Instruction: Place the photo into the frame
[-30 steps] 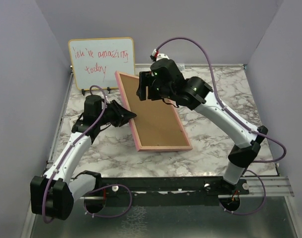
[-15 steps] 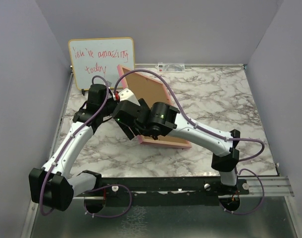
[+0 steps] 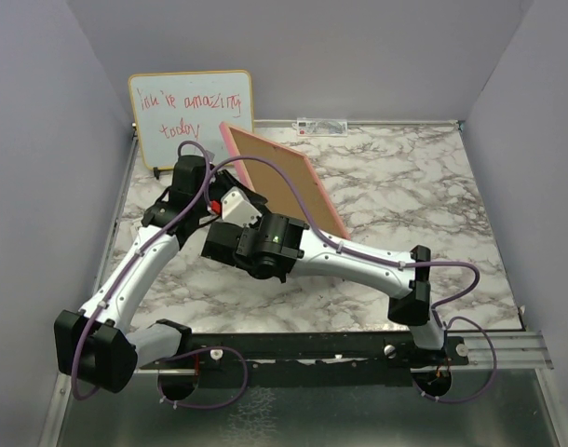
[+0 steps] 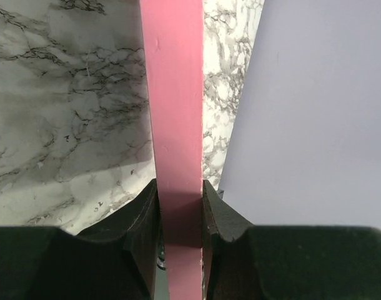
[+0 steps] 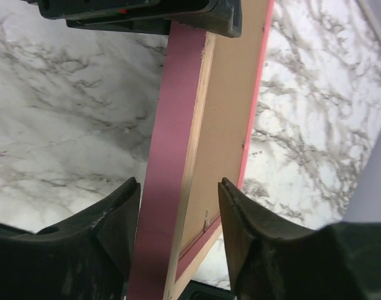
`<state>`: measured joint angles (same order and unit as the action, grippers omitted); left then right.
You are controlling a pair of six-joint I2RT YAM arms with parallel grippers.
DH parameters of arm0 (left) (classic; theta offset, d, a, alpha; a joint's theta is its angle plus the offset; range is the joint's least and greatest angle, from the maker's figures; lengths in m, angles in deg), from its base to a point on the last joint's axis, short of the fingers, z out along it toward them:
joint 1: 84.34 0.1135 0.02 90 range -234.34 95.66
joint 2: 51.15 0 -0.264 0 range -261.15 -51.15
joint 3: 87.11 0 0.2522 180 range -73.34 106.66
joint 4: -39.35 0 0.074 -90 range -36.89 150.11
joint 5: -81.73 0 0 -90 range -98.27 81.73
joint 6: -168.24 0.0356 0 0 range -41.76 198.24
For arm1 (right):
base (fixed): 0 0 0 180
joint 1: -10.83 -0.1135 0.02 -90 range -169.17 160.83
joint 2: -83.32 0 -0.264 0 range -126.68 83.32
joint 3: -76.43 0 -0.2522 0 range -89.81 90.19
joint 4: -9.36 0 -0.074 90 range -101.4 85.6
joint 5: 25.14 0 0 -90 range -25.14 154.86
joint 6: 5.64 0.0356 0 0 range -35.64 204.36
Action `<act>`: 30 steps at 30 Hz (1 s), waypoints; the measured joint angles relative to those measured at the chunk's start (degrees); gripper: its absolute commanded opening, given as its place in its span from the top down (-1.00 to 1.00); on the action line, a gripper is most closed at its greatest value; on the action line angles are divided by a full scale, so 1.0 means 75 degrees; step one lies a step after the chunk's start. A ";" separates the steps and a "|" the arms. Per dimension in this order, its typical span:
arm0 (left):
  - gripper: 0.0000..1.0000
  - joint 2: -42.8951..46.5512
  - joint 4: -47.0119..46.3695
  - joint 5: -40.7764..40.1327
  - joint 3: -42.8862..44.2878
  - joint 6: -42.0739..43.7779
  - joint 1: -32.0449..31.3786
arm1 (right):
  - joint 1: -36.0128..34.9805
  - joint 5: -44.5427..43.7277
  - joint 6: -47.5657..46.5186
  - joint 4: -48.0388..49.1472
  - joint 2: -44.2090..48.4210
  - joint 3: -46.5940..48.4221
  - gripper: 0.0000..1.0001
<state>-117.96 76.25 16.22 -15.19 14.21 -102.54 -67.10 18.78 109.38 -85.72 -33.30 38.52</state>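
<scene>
The frame (image 3: 277,177) is tipped up on the marble table, brown backing board facing the overhead camera and pink border around it. My left gripper (image 3: 214,197) is shut on the raised left edge. In the left wrist view the pink frame edge (image 4: 175,94) runs straight between the left gripper's (image 4: 180,200) pads. My right gripper (image 3: 230,240) is lower on the same edge. In the right wrist view the right gripper (image 5: 178,187) is open, its fingers straddling the frame edge (image 5: 178,125), with a gap on the backing board (image 5: 231,94) side. The photo is out of view.
A yellow-edged whiteboard (image 3: 191,116) with red handwriting stands at the back left, close behind the frame. The marble table (image 3: 414,186) is bounded by grey walls on three sides. A small clear strip (image 3: 321,124) lies at the back edge. Purple cables loop over both arms.
The frame was already tipped up a second ago; its left edge is now a little higher in the left gripper. The right arm swung from above the frame's top down to that edge, its jaws narrowing.
</scene>
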 measured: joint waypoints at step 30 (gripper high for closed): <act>-0.98 -0.1492 -0.0443 0.0574 0.3672 0.0793 0.0061 | 0.1772 0.0087 -0.0149 0.2183 0.3713 -0.2623 0.99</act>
<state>-129.15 72.93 20.52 12.35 20.15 -102.08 -53.82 19.43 108.26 -69.35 -5.45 18.85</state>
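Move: Right hand: the frame's left bar lies between its still-open fingers, practically at the hand point; the left gripper holds the same bar about 10 cm ahead and 3 cm to the left. The frame's near-left corner is some 4 cm back and 2 cm below, level sideways. From the left hand, the bar spot the right goes for is about 10 cm back, 3 cm right; the whiteboard stands roughly 20 cm ahead, 21 cm left and a little lower. The right fingers close on the frame's left bar near its near corner while the left still pinches it farther out. Then the left opens wide, lets go and rises about 15 cm, a little forward, its fingers tipping up; the right, keeping its pinch, draws the frame away to the right and up, about 10 cm each, slightly forward, rolling its left side up. ##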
